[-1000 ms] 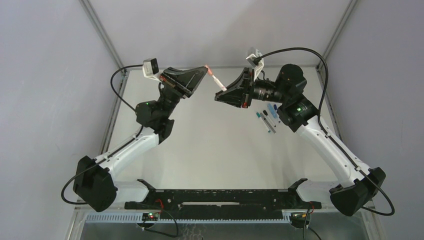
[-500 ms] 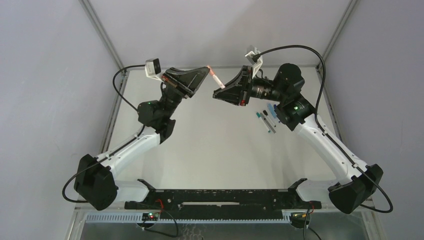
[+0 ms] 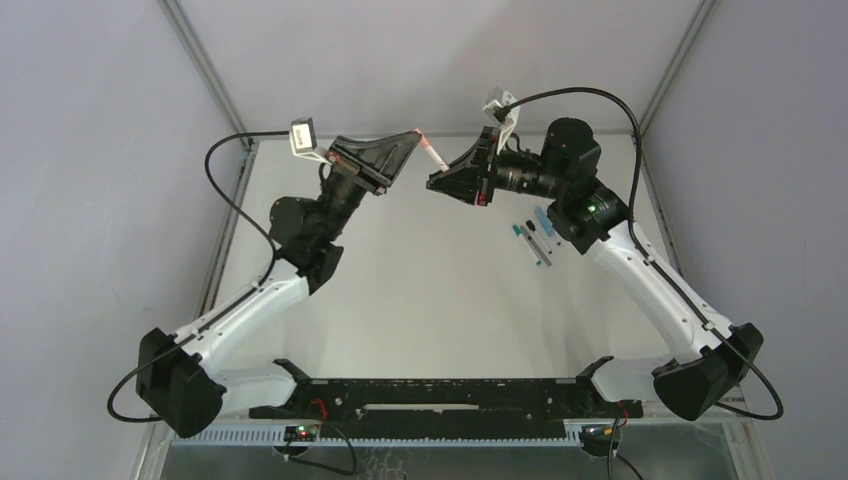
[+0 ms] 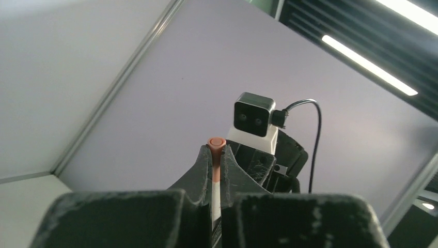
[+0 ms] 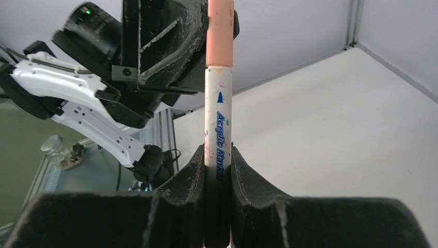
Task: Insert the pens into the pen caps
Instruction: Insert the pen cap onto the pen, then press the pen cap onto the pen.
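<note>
Both grippers are raised above the table and meet at one white pen [image 3: 436,160] printed "Acrylic Marker" [image 5: 218,119]. My right gripper [image 5: 217,160] is shut on its white barrel. A salmon-pink pen cap [image 5: 220,31] sits on the pen's far end, flush against the barrel. My left gripper [image 4: 216,155] is shut on that cap [image 4: 216,142], whose round end pokes out past the fingertips. In the top view the left gripper [image 3: 414,136] and the right gripper [image 3: 432,183] face each other at the back middle.
Several more pens and caps [image 3: 535,238] lie on the table below the right wrist, among them a teal cap [image 3: 517,230] and a light-blue pen [image 3: 545,218]. The table's metal rim [image 3: 228,232] runs along the left. Grey walls close the back and sides.
My right gripper has moved a little toward the back. The left arm's elbow has shifted slightly left.
</note>
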{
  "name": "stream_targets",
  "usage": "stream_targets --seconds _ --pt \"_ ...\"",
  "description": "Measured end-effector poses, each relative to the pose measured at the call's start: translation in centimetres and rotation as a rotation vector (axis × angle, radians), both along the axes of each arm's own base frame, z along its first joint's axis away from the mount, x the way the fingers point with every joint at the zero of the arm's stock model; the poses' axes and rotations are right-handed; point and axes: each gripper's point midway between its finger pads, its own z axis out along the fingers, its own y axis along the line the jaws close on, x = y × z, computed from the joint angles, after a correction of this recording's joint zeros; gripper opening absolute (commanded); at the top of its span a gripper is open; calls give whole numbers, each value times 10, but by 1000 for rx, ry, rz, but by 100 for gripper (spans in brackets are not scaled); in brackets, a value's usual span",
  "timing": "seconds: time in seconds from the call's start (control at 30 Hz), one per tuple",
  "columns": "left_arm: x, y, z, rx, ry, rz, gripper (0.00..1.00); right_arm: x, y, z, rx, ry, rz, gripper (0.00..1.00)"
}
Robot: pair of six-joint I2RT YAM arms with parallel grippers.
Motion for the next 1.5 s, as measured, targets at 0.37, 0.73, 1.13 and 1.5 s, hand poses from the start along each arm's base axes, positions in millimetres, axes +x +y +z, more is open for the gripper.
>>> stream_targets --seconds 0.37,0.73,1.13,1.5 --pt "4 0 -1 52 7 59 20 4 1 -3 -11 -16 -3 0" --pt "-13 -16 -10 103 15 -20 44 6 0 14 38 -73 -3 0" --pt "-31 -7 -19 143 -72 -36 96 1 -7 10 52 -53 52 0" --pt "-36 26 12 84 -162 -14 98 -25 -10 9 62 -69 176 0"
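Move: The left fingers are shut on the orange cap, which already sits on the white pen; the pen's middle lies about 1 cm back, 2 cm to the right and 4 cm below this hand. The right hand keeps the pen's other end, and from it the orange cap lies roughly 2 cm ahead, 3 cm to the left and 7 cm above. Nothing else stands near the pair. The left fingers open from shut to fully wide and let go of the orange cap while the hand eases back from it, first slipping a little right and down, then swinging left and up by about 4 and 3 cm and tipping its fingertips up some 10 degrees, to end about 4 cm farther back. The right hand keeps its pinch on the white pen, rises about 1 cm, then draws back some 3 cm from its foremost point, turning about 10 degrees counter-clockwise. ##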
